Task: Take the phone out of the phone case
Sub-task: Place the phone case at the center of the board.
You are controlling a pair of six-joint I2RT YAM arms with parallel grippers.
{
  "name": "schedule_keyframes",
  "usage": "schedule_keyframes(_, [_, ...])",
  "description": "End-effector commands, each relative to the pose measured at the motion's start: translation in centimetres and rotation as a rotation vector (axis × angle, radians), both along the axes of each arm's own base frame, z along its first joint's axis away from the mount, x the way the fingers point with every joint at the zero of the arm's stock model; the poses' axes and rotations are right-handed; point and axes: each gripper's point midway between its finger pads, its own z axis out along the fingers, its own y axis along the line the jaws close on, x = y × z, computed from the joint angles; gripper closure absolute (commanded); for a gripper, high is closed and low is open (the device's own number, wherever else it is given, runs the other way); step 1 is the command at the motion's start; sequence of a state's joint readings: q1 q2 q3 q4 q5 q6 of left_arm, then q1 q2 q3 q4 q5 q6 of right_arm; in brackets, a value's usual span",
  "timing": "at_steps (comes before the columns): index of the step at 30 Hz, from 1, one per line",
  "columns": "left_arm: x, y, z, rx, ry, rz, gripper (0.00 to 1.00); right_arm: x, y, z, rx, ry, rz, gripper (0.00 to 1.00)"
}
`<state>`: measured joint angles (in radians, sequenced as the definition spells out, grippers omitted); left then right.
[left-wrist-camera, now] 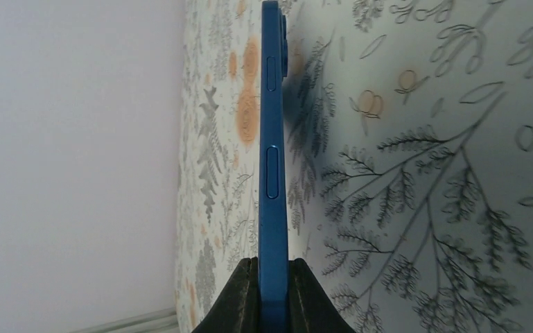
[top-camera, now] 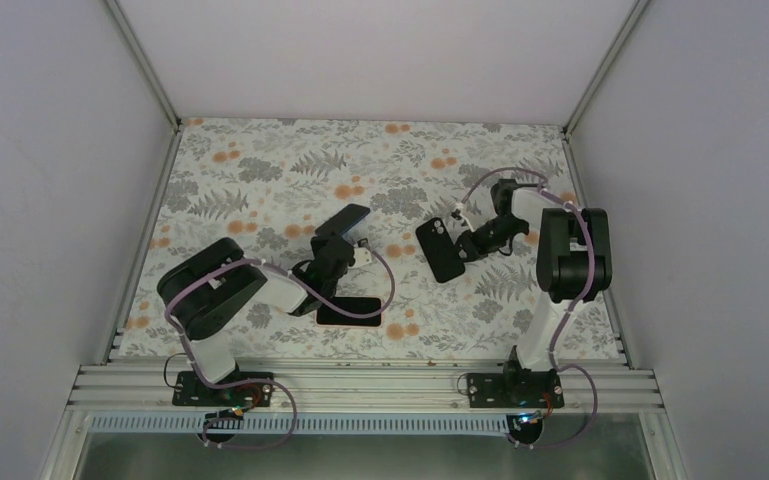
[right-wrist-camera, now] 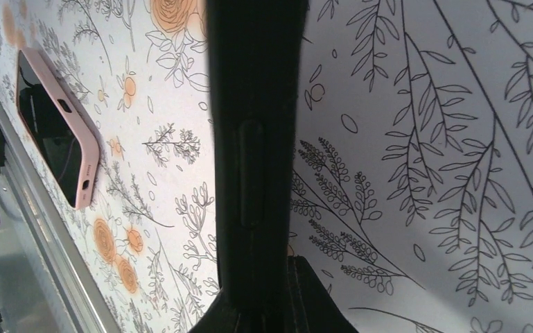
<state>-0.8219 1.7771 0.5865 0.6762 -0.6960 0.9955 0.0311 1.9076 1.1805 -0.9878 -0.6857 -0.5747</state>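
The salmon-pink phone case lies flat on the floral cloth near the front, between the arms. Inside its rim shows the phone's dark glossy face. The case and the phone also appear at the left of the right wrist view. My left gripper is raised just behind the case, and this left gripper is shut on a blue slab with side buttons, seen edge-on. My right gripper is shut on a black slab with a camera window, held above the cloth. That black slab fills the middle of the right wrist view.
A metal rail runs along the near edge by both arm bases. White walls and slanted frame posts close in the floral cloth on three sides.
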Motion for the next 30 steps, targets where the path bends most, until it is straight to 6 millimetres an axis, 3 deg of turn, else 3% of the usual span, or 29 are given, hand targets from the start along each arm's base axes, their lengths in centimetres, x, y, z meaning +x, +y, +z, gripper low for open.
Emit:
schedule_keyframes(1, [-0.6, -0.6, 1.2, -0.044, 0.015, -0.039, 0.98, -0.4, -0.9, -1.0, -0.047, -0.009, 0.033, 0.96])
schedule_keyframes(7, [-3.3, -1.3, -1.0, -0.022, 0.147, -0.141, 0.98, 0.5, -2.0, -1.9, -0.12, -0.036, 0.022, 0.88])
schedule_keyframes(15, [-6.1, -2.1, -3.7, 0.033, 0.299, -0.251, 0.97, 0.9, -2.3, -1.5, -0.129, -0.048, 0.038, 0.84])
schedule_keyframes(22, [-7.2, -2.6, -5.2, 0.07, 0.372, -0.278, 0.72, 0.8, -2.5, -0.7, -0.131, -0.057, 0.053, 0.75])
schedule_keyframes(28, [-7.6, -3.2, -6.0, 0.09, 0.398, -0.285, 0.69, 0.7, -2.6, -0.3, -0.122, -0.061, 0.059, 0.72])
schedule_keyframes(30, [-8.0, -3.5, -6.0, 0.092, 0.41, -0.297, 0.63, 0.8, -2.5, 0.1, -0.119, -0.07, 0.062, 0.69])
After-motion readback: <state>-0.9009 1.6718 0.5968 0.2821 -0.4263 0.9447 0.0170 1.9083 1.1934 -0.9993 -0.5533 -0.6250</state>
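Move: Just below and to the left of the right hand, which grips the tilted phone case by its right long edge, lies the patch of board it is going to: about 2 cm ahead, 4 left, 3 down. The pink phone is some 12 cm back and 28 left. The left hand holds the phone's near end, with its landing spot about 8 cm right, level fore and aft, 5 down; pink phone 17 back, 6 right; phone case 28 right, 2 back. Drawing back and somewhat right, the left hand takes the phone's near end about 4 cm almost level. It then opens partway and sinks nearly 4 cm, still backing, as the wrist tips down and turns clockwise, each by 15 degrees or so. The right hand eases about 2 cm right and 1 cm down, parting its fingers around the phone case's right edge. ##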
